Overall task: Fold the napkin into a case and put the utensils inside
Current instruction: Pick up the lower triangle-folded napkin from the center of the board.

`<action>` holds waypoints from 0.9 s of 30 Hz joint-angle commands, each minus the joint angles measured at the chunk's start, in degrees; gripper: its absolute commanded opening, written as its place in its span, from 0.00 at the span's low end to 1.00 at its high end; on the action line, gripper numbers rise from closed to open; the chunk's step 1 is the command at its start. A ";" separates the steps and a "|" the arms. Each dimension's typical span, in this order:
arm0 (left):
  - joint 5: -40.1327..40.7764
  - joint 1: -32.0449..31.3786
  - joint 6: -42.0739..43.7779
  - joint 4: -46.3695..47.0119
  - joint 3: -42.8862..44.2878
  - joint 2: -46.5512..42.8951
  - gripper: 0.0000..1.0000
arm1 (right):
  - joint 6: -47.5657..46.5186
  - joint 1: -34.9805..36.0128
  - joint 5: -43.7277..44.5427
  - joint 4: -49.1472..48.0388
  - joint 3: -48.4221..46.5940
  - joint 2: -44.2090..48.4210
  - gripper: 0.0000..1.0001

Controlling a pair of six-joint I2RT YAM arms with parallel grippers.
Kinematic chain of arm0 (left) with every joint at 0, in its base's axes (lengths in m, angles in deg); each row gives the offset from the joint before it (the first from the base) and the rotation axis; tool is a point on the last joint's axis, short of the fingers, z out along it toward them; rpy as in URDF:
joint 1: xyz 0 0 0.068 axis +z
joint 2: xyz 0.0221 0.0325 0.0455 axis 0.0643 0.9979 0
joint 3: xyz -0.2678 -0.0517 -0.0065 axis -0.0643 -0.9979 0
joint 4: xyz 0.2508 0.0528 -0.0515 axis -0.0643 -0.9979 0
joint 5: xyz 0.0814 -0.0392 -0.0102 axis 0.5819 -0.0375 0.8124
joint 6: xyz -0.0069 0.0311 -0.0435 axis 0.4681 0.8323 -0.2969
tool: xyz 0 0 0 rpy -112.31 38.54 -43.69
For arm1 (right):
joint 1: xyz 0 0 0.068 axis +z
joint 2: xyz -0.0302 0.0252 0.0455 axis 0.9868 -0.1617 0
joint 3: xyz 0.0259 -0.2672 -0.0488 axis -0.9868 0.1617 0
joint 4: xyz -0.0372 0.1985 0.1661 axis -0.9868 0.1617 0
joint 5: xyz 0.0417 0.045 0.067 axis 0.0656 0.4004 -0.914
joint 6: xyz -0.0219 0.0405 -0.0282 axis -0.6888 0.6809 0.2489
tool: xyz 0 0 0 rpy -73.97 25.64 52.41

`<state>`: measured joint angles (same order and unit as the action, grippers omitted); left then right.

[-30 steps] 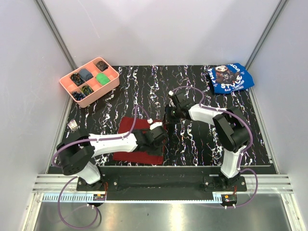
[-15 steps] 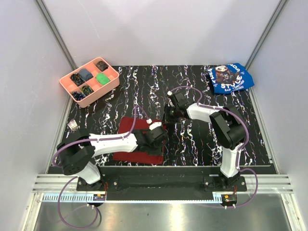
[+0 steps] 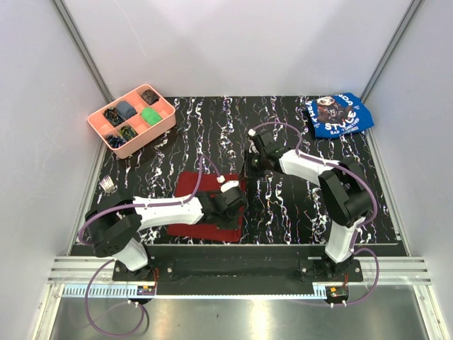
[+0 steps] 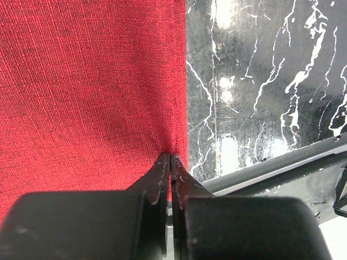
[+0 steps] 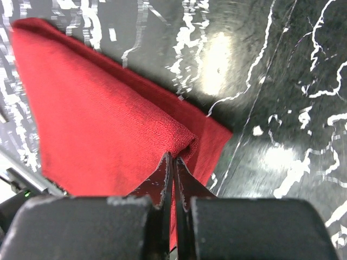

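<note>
The dark red napkin lies on the black marbled table, left of centre, and my left arm reaches across it. My left gripper is at its near right edge. In the left wrist view the left gripper is shut on the napkin's hemmed right edge. My right gripper is at the far right corner. The right wrist view shows the right gripper shut on a raised fold of the napkin. Silver utensils lie at the table's left edge.
A pink compartment tray with small items stands at the back left. A blue printed cloth lies at the back right. The table's near edge rail runs close to my left gripper.
Both grippers have closed onto the napkin. The right gripper has drawn slightly away from me, lifting the corner into a fold. The left arm has barely shifted.
</note>
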<state>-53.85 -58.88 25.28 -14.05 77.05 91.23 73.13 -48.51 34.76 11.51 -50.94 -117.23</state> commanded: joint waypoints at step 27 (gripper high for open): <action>-4.83 9.88 5.95 5.11 -3.00 -16.33 0.53 | -2.80 -1.34 11.17 4.61 5.12 5.95 0.30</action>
<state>-58.66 -57.09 28.88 -10.01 74.69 83.43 72.28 -49.60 42.43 14.31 -46.24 -114.59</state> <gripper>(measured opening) 0.508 0.261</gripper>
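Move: The left hand already pinches the red napkin's right edge just ahead of its near corner, and the right hand already holds the far right corner, raised a few centimetres. The napkin's middle lies about 8 cm ahead of the left hand, 10 cm to its left and 1 cm below. From the right hand it is some 11 cm back, 11 cm left and 3 cm below. The table's near edge runs about 4 cm behind the left hand, level sideways and 1 cm below. Both hands draw the pinched napkin rightward over the table, the left creeping about 2 cm, while the right first lifts its corner another 1.5 cm or so, then carries it some 4 cm right while sinking about 4 cm to lay it down. Near the end the left fingers open halfway, let go of the edge and rise about 3 cm, easing back left, while the right fingers open a little around the fold, still low and moving right and down. ##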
